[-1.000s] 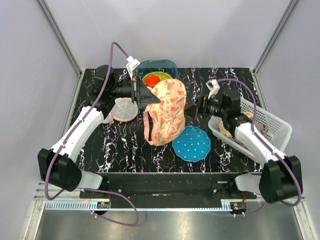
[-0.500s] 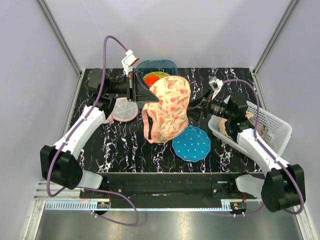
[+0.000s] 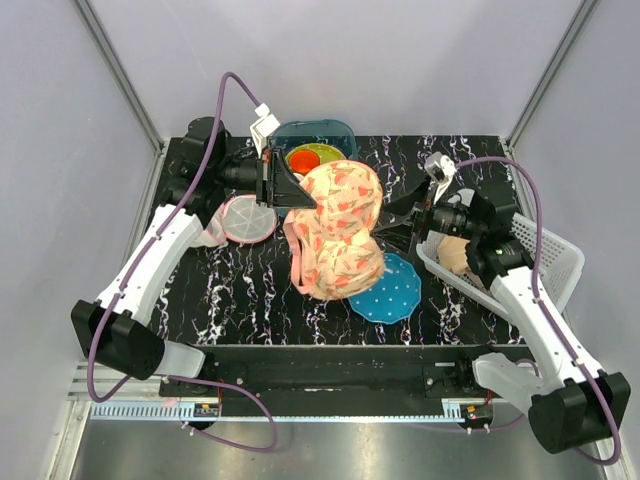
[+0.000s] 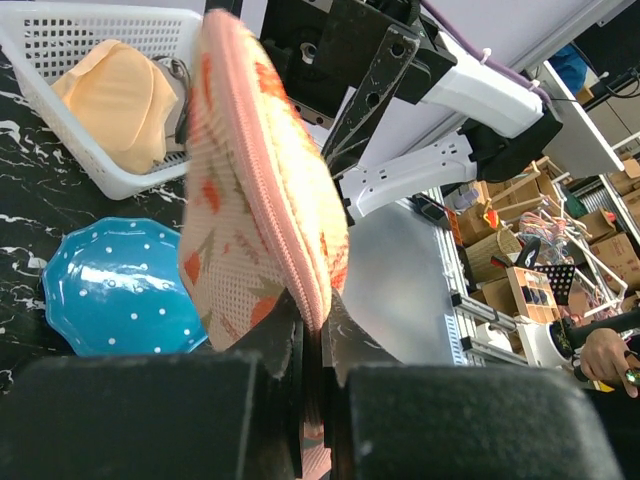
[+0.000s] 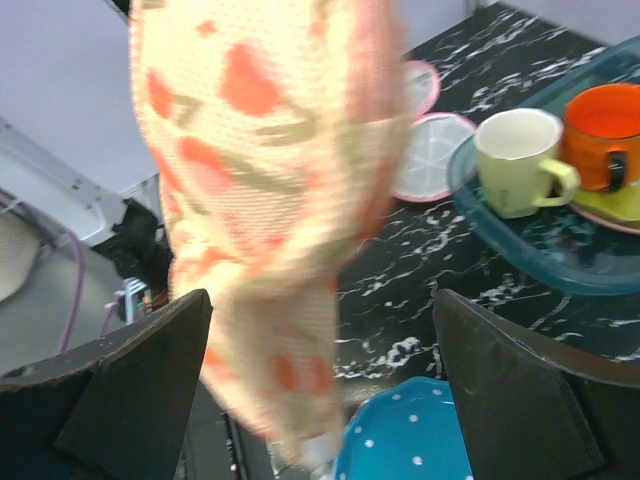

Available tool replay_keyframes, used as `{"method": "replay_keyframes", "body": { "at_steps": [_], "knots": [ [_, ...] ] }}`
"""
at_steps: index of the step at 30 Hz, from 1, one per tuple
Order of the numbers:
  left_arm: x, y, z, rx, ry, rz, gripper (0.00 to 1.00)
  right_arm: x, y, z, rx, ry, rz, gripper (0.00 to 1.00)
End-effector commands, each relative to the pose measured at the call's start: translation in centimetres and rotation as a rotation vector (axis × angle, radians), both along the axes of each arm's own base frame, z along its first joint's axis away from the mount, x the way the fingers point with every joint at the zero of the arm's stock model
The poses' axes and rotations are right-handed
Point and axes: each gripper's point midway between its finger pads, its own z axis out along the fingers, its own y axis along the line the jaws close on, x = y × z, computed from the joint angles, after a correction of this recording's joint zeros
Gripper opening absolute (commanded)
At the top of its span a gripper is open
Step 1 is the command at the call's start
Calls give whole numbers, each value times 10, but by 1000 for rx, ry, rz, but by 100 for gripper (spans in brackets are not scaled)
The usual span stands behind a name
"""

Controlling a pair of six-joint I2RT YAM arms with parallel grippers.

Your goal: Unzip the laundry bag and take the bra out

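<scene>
The laundry bag (image 3: 340, 235), a peach pouch with red and green prints and pink edging, hangs in the air over the middle of the table. My left gripper (image 3: 305, 197) is shut on its pink zipper edge (image 4: 300, 270) at the bag's upper left. The left wrist view shows the two jaws pinching that edge at the left gripper (image 4: 312, 325). My right gripper (image 3: 392, 228) stands wide open just right of the bag. In the right wrist view the blurred bag (image 5: 260, 180) hangs between and ahead of the fingers of the right gripper (image 5: 320, 300), apart from them. The bra is hidden.
A blue dotted plate (image 3: 388, 290) lies under the bag's lower end. A white basket (image 3: 545, 250) with a soft peach piece stands at the right. A teal tray (image 3: 320, 130) with cups sits at the back. A pink-rimmed mesh round (image 3: 248, 218) lies at the left.
The bag has swung and its lower end now overlaps the blue plate. My right gripper has risen, staying just right of the bag, still open. The left gripper keeps its hold.
</scene>
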Motion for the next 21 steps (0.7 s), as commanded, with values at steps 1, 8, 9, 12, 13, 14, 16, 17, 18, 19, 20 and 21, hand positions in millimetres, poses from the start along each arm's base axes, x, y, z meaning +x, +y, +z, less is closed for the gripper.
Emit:
{"method": "replay_keyframes", "body": {
  "at_steps": [1, 8, 9, 12, 13, 14, 16, 17, 18, 19, 20, 21],
  "knots": [
    [-1, 2, 12, -10, -106, 31, 0, -18, 17, 6, 39, 44, 194, 100],
    [-6, 4, 18, -21, -130, 26, 0, -17, 24, 0, 82, 63, 245, 100],
    [-7, 4, 19, -23, -127, 26, 0, -12, 25, -2, 83, 72, 223, 100],
    [-11, 4, 22, -30, -136, 17, 0, 3, 26, -11, 94, 90, 167, 100],
    [-13, 4, 23, -32, -138, 11, 0, 8, 26, -13, 99, 101, 153, 100],
    [-13, 4, 24, -34, -143, 11, 0, 11, 27, -14, 103, 113, 146, 100],
    [-16, 4, 25, -37, -145, 2, 0, 14, 31, -13, 123, 126, 167, 100],
    [-16, 4, 25, -41, -152, -1, 0, 14, 33, -14, 129, 130, 178, 100],
    [-16, 4, 23, -40, -141, -6, 0, 8, 40, -13, 130, 132, 215, 100],
    [-16, 2, 22, -41, -138, -14, 0, 9, 45, -17, 128, 147, 231, 100],
    [-15, 2, 22, -43, -134, -15, 0, 8, 50, -14, 126, 141, 248, 100],
    [-16, 2, 22, -45, -137, -21, 0, 3, 59, -18, 118, 153, 282, 100]
  ]
}}
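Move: The laundry bag hangs from the left hand's shut fingers, its middle about 5 cm to that hand's right, 3 cm back and 6 cm below. From the open right hand, the bag's middle is roughly 9 cm to the left, 3 cm back and about level. The blue plate lies some 33 cm below the right hand, 4 cm to its right and about level with it fore and aft; the cream mug is about 25 cm ahead, 19 cm left and 29 cm below. Leftward and down by about 5 cm in all, easing back a little before coming forward again, the right hand closes in on the bag's right side, fingers staying wide open so that the bag's edge comes between them. Its wrist turns about 10 degrees counter-clockwise and rolls about as much. The left hand stays nearly in place, keeping its pinch beside the zip. ##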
